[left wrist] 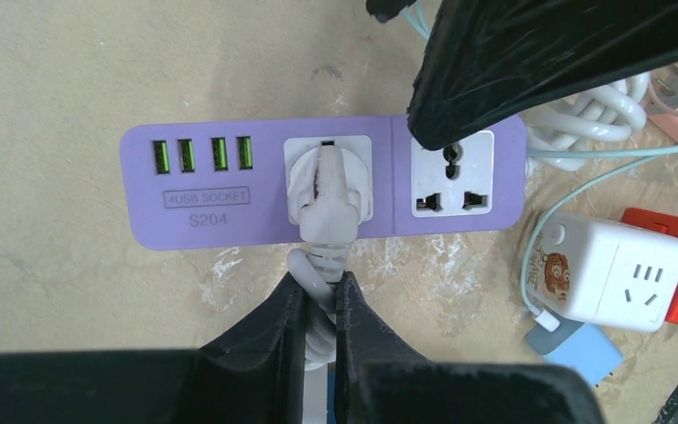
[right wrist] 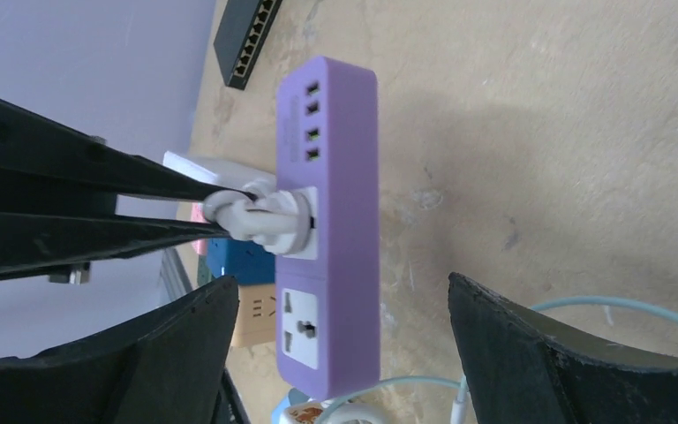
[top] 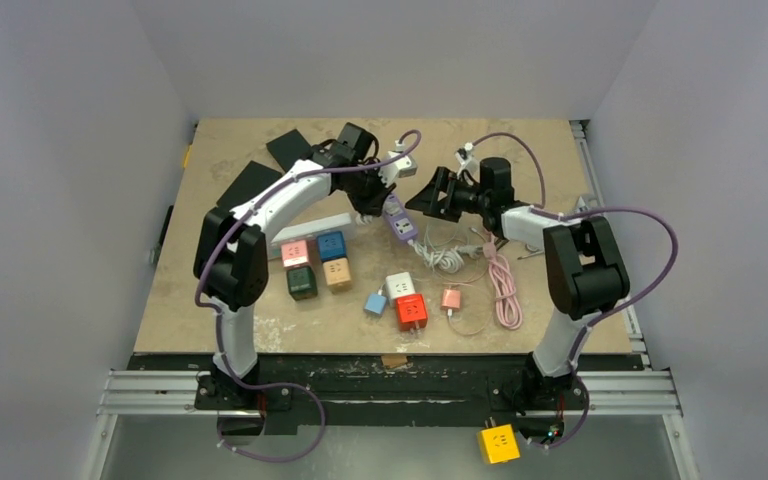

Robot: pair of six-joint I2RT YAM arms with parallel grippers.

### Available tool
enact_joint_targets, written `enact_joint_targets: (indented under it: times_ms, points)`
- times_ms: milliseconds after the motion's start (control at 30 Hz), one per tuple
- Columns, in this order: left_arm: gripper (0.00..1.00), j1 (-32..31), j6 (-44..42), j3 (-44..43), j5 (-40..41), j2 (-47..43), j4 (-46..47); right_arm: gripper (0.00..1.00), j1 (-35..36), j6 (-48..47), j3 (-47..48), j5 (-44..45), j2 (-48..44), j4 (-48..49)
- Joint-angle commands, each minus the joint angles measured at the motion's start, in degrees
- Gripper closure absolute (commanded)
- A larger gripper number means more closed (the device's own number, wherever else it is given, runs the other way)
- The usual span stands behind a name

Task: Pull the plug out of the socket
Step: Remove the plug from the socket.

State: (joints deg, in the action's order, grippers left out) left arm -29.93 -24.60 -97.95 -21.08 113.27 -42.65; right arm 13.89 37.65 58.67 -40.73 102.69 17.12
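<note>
A purple power strip [top: 398, 219] lies at the table's middle, with a white plug [left wrist: 322, 185] seated in the socket next to its USB ports. The strip [left wrist: 221, 190] has several USB ports and one free socket. My left gripper [left wrist: 322, 287] is shut on the plug's white cable, right behind the plug's strain relief. In the right wrist view the plug [right wrist: 269, 219] sticks out of the strip [right wrist: 335, 141], with the left fingers on its cable. My right gripper [right wrist: 342, 283] is open, its jaws either side of the strip's free-socket end without touching it.
Coloured cube sockets [top: 317, 263] sit left of the strip. A white cube [left wrist: 613, 269], a red cube [top: 411, 312] and a blue adapter [top: 375, 303] lie near it. A coiled white cable [top: 445, 258] and a pink cable [top: 505, 285] lie to the right. Black boxes [top: 289, 148] are at the back left.
</note>
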Motion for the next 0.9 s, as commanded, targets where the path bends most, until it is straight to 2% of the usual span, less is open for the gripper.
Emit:
enact_joint_targets:
  times_ms: [0,300,433,567,600,767,867]
  points:
    - [1.00,1.0,0.9,0.5,-5.5,-6.8,6.4,0.13,0.2,6.2,-1.4,-7.4,2.6,12.7]
    - [1.00,0.9,1.6,2.3,-6.2,-7.8,8.6,0.18,1.3,22.1,-2.9,-13.4,11.1,35.3]
    - [1.00,1.0,1.9,2.8,-6.2,-7.7,9.6,0.20,2.4,25.5,-3.9,-15.2,13.3,41.0]
    - [1.00,1.2,2.2,2.6,-6.2,-7.4,10.1,0.30,3.2,28.2,-5.6,-16.0,14.5,45.3]
    - [1.00,1.1,2.2,2.6,-6.2,-7.3,10.1,0.34,3.2,28.8,-6.0,-16.2,14.8,46.3]
    - [1.00,1.5,2.6,2.5,-6.3,-7.0,10.4,0.69,3.3,34.0,-6.6,-16.8,16.5,52.8]
    - [1.00,2.1,3.0,2.7,-6.7,-7.3,10.6,0.96,3.2,34.3,-6.0,-16.4,17.0,51.9]
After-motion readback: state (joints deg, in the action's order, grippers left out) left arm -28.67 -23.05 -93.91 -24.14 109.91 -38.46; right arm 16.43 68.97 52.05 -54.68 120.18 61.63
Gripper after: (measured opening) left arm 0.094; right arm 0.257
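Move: The purple socket strip, already off the table, lies some 6 cm to the right gripper's left, about 3 cm lower and 1 cm nearer the base. The white cord coil is about 10 cm back and 4 cm to this gripper's right, the white cube 18 cm back and 5 cm left, both some 11 cm below. From the left gripper, the strip is about 5 cm right and 3 cm below; the dark blue cube is 7 cm back, 8 cm left and 9 cm lower. Bring the open right gripper down and left to the raised socket strip, then left and back, about 5 cm left and 3 cm back in all, rolling its left side up some 20 degrees. Straddle the strip beside the plug and close the fingers on its face and back. Keep the left fingers shut at the plug's cord end, easing up about 1 cm, then holding still. ##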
